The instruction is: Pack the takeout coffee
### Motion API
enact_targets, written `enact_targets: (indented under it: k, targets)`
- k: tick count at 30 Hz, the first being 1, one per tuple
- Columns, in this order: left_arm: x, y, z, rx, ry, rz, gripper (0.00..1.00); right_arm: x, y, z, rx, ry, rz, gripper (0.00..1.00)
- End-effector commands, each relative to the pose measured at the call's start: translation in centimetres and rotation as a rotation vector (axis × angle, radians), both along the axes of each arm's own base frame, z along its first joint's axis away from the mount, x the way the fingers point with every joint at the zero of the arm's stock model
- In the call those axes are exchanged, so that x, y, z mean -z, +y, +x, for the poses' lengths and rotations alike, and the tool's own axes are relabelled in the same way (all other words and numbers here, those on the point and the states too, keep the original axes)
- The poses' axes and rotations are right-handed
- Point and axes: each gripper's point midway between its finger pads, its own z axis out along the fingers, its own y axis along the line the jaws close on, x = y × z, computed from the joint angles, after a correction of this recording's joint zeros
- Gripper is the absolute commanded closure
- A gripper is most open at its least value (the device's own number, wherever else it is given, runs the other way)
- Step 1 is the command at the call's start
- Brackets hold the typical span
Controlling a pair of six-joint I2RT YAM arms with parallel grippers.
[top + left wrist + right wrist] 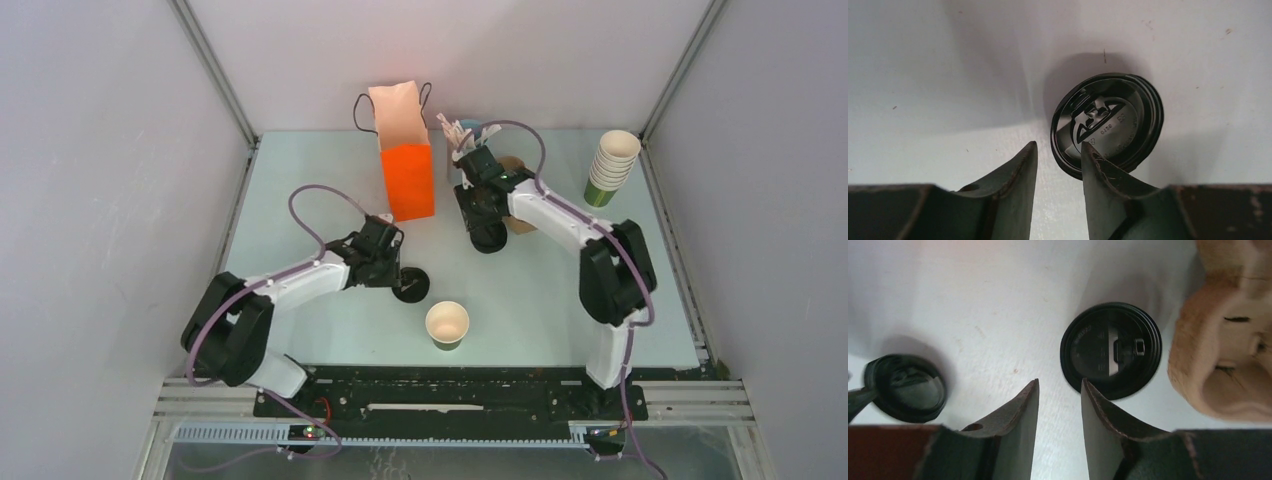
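Observation:
No takeout coffee with its lid on is in view. A lidless green cup (pixel 447 324) with a cream inside stands at the front middle. A black lid (pixel 411 287) lies just beside my left gripper (pixel 398 274). In the left wrist view that lid (pixel 1108 122) lies on the table, its near rim reaching into the gap by my right fingertip. The left gripper (pixel 1059 150) is open and holds nothing. My right gripper (pixel 1060 387) is open above bare table, with a second black lid (pixel 1111 349) just ahead and to the right.
An orange paper bag (pixel 408 150) stands open at the back middle. A brown pulp carrier (pixel 1228 340) lies right of the second lid, partly under my right arm (pixel 560 215). A stack of lidless cups (pixel 610 165) stands at the back right. Stirrers (pixel 458 133) stand behind the right gripper.

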Motion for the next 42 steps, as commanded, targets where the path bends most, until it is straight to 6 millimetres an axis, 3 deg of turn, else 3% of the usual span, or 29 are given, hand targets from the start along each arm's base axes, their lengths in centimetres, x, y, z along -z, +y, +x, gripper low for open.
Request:
enact_targets:
  k: [1, 5, 7, 10, 12, 16, 22, 24, 29, 35, 42]
  targets:
    - [-0.2, -0.6, 1.3, 0.020, -0.043, 0.066, 0.60, -7.2, -0.1, -2.0, 0.004, -0.137, 0.083, 0.55]
    - [0.5, -0.6, 1.5, 0.022, -0.034, 0.106, 0.69, -8.4, -0.7, -5.0, -0.003, -0.161, 0.103, 0.56]
    - [0.3, -0.4, 1.6, 0.016, -0.041, 0.116, 0.80, -8.8, -0.6, -6.7, -0.018, -0.163, 0.118, 0.55]
    - [-1.2, 0.2, 1.8, -0.003, -0.084, 0.118, 0.98, -9.9, -0.4, -9.5, -0.048, -0.150, 0.190, 0.53]
    - [-3.1, 0.7, 1.7, -0.019, -0.133, 0.102, 1.00, -11.0, 0.2, -11.8, -0.088, -0.119, 0.295, 0.51]
    - [-8.9, -0.1, 0.5, 0.000, -0.262, -0.091, 1.00, -14.7, 1.1, -15.9, -0.145, -0.096, 0.523, 0.43]
    - [-22.1, -5.6, -4.0, 0.235, -0.513, -0.759, 1.00, -21.6, 3.0, -21.3, -0.282, -0.058, 0.934, 0.20]
    - [-25.8, -6.8, -5.7, 0.318, -0.552, -0.932, 1.00, -24.8, 3.2, -22.7, -0.338, -0.102, 1.056, 0.18]
    - [-32.0, -8.0, -9.1, 0.477, -0.579, -1.234, 1.00, -29.8, 3.6, -25.2, -0.448, -0.134, 1.244, 0.15]
    - [-36.0, -7.9, -12.4, 0.654, -0.603, -1.473, 1.00, -32.2, 5.2, -25.4, -0.475, -0.050, 1.383, 0.13]
    - [-36.0, -8.1, -13.4, 0.701, -0.558, -1.520, 1.00, -33.4, 6.3, -25.8, -0.459, 0.006, 1.456, 0.04]
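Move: The loose black lid lies underside up on the table, its middle about 4 cm to the left hand's right, 1 cm back and 3 cm down. From that hand the cup stands some 13 cm back and 13 cm right, its middle about 2 cm higher; the other lid is roughly 12 cm ahead and 23 cm right. From the right hand the loose lid is about 12 cm back, 14 cm left and 8 cm down, the other lid 2 cm ahead, 5 cm right, 6 cm down, and the cup 25 cm back, 5 cm left. The loose lid's near-left rim is pinched as the left hand sinks about 3 cm and shuts, then carries it high, back and right, rolling some 80 degrees until the fingers point right. Meanwhile the right hand leaves the other lid, rising about 30 cm and drawing back 25 cm, swings its fingers to point left and opens wide around the held lid without closing. ##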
